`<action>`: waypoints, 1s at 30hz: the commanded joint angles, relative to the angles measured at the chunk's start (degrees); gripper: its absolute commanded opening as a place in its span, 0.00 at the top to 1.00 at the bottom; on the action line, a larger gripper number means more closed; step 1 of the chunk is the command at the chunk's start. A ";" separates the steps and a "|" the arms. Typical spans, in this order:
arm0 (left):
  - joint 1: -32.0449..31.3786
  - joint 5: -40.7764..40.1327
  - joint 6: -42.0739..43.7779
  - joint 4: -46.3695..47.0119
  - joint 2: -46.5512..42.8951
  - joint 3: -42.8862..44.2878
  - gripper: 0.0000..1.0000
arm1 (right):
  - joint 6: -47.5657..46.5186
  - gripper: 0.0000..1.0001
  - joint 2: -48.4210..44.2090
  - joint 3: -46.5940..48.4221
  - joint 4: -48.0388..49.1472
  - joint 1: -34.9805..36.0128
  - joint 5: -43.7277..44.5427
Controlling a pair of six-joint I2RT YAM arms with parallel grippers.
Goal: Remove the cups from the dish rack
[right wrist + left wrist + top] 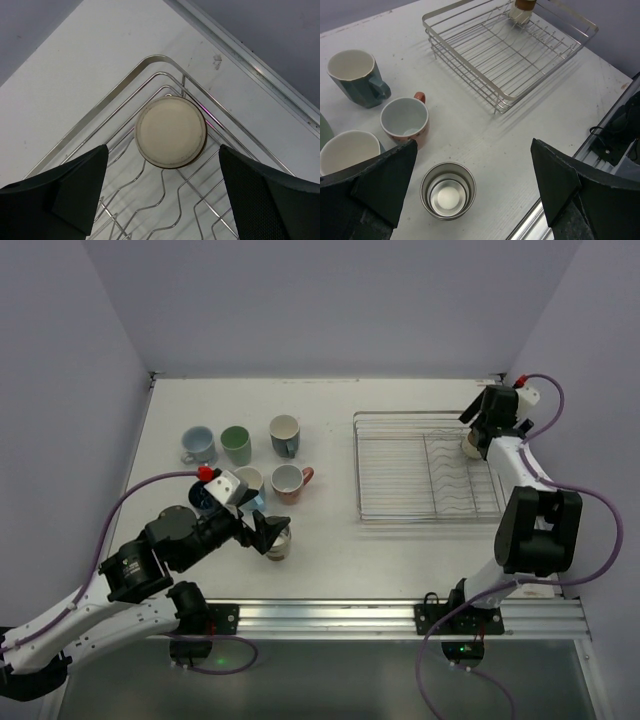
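The silver wire dish rack [358, 470] stands right of centre. One beige cup [469, 446] sits bottom up in its far right corner; the right wrist view shows its round base [171, 131] on the rack wires [90, 125]. My right gripper [480, 432] is open just above that cup, with a finger on each side and neither touching it [162, 150]. My left gripper [266, 533] is open and empty above an upright grey metallic tumbler [448, 190] on the table near the front edge.
Several cups stand on the table left of the rack: light blue [197, 445], green [236, 445], dark teal [285, 435], salmon-pink with a handle [290, 482], pale [248, 483] and dark blue [203, 497]. Walls close in on three sides.
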 commanded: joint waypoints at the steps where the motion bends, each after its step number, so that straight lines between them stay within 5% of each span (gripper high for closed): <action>1: -0.22 -0.53 1.72 2.61 -0.01 0.04 0.00 | -0.58 0.06 2.10 3.28 -1.50 -0.11 3.03; 14: 0.48 -1.15 2.07 3.05 1.13 -0.31 0.00 | -3.83 0.13 11.41 9.34 -4.57 -1.08 0.84; 17: 1.09 -0.97 2.07 3.05 1.84 -0.22 0.00 | -4.18 0.19 12.12 10.58 -5.28 -1.17 0.49; 23: 2.76 -0.27 2.07 3.31 2.19 -0.31 0.00 | -3.92 0.51 10.28 9.79 -5.63 -1.17 0.49; 30: 4.96 2.10 1.89 3.67 4.03 -0.05 0.00 | -3.75 0.64 0.62 5.50 -0.38 -1.08 -0.03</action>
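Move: The last cup in the rack stands base-up, with its middle about 2 cm ahead of the right gripper, 1 cm to its right and 8 cm below. The rack's far right corner lies some 9 cm ahead, 6 cm right and 10 cm below; the rack's middle is around 7 cm back, 11 cm left and 12 cm below. From the left gripper, that cup is roughly 31 cm ahead, 52 cm right and 19 cm below. Lower the open right gripper about 5.5 cm around the upturned base of the last cup, easing some 2 cm forward and tipping the fingers roughly 10 degrees farther down. Close until both pads pinch its sides, keep that grip and lift some 2 cm. Meanwhile let the empty, open left gripper drift about 2 cm forward and down. ##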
